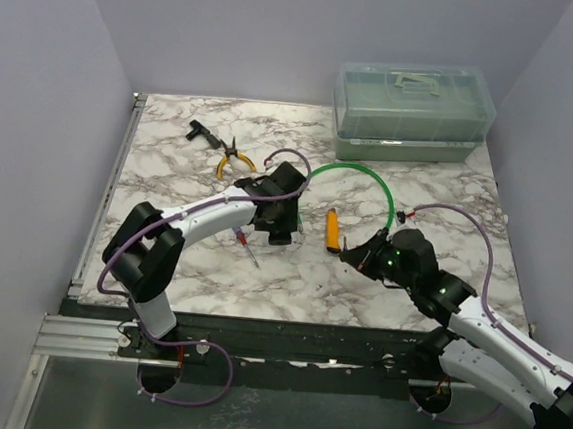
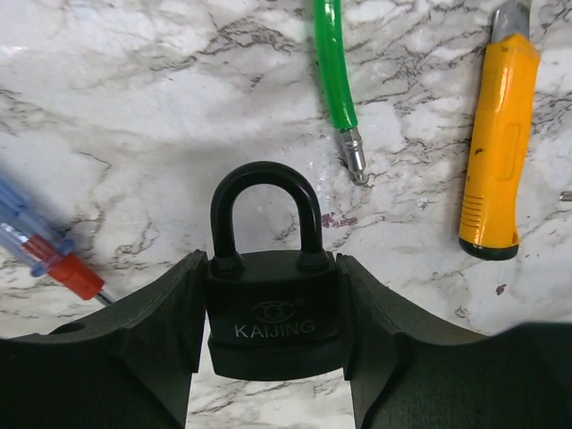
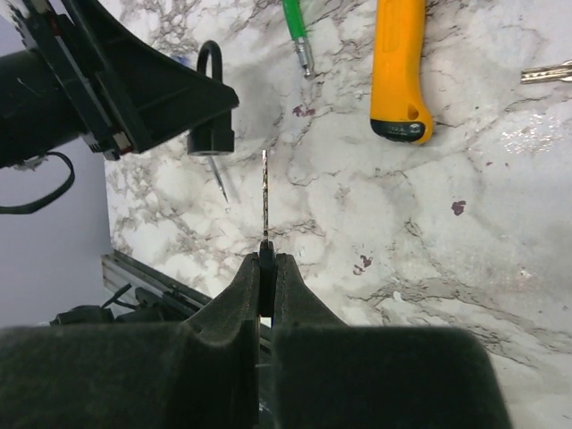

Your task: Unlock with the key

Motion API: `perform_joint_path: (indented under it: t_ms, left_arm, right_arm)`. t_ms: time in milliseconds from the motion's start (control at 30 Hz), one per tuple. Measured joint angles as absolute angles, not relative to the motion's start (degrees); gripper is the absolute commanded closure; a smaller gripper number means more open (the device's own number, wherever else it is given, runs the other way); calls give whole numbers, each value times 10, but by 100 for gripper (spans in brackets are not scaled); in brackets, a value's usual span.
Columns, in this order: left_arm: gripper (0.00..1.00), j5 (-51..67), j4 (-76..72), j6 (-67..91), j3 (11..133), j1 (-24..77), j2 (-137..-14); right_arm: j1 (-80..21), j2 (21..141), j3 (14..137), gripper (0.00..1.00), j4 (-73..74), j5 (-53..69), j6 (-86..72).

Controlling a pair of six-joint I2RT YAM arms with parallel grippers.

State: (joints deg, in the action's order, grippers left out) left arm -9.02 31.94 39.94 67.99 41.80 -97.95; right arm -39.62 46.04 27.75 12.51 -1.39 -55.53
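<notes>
The black padlock (image 2: 275, 313), marked KAIJING, stands with its shackle up between the fingers of my left gripper (image 2: 273, 308), which is shut on its body from both sides. In the right wrist view the padlock (image 3: 211, 134) hangs above the table in that gripper. My right gripper (image 3: 266, 255) is shut on the dark head of the key (image 3: 264, 192). The thin silver blade shows edge-on and points forward, a short way to the right of the padlock. From above, the left gripper (image 1: 276, 219) and right gripper (image 1: 348, 252) face each other at mid-table.
A yellow utility knife (image 1: 334, 231) lies between the arms, beside a green cable (image 1: 365, 176) with a metal tip (image 2: 355, 156). A blue-and-red screwdriver (image 2: 49, 255) lies left of the padlock. Another silver key (image 3: 547, 71), pliers (image 1: 233, 158) and a clear toolbox (image 1: 413, 113) lie farther off.
</notes>
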Motion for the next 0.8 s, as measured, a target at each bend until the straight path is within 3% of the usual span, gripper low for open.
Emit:
perform_joint_path:
  t_ms: [367,800]
  left_arm:
    - [100,-34,361,386,714,362,-919]
    - [100,36,361,406,738,295,-947]
  right_arm:
    - [-396,494,276,100,38,38,-593]
    - [-401,570,280,100,-53,50,-597]
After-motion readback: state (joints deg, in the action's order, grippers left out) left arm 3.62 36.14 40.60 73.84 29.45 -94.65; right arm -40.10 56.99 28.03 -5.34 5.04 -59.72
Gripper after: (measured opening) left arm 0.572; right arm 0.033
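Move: The left hand already pinches the padlock; the key in the right fingers lies about 16 cm to its right, 7 cm back and 6 cm higher. Down on the table are the screwdriver, 10 cm left and 2 cm ahead, and the green hose's end, 4 cm right and 6 cm ahead. From the right hand the padlock is some 17 cm left, 9 cm ahead and 7 cm lower, and the orange cutter 15 cm ahead, 5 cm left, 13 cm below. With its pinch on the padlock body kept, the left hand lifts about 7 cm and then sinks a little, going some 4 cm forward and 3 cm left as its left side tips down. The right hand keeps hold of the key and follows about 5 cm left, slightly forward and up, towards the padlock, its fingers levelling some 10 degrees. Key and lock don't touch. ##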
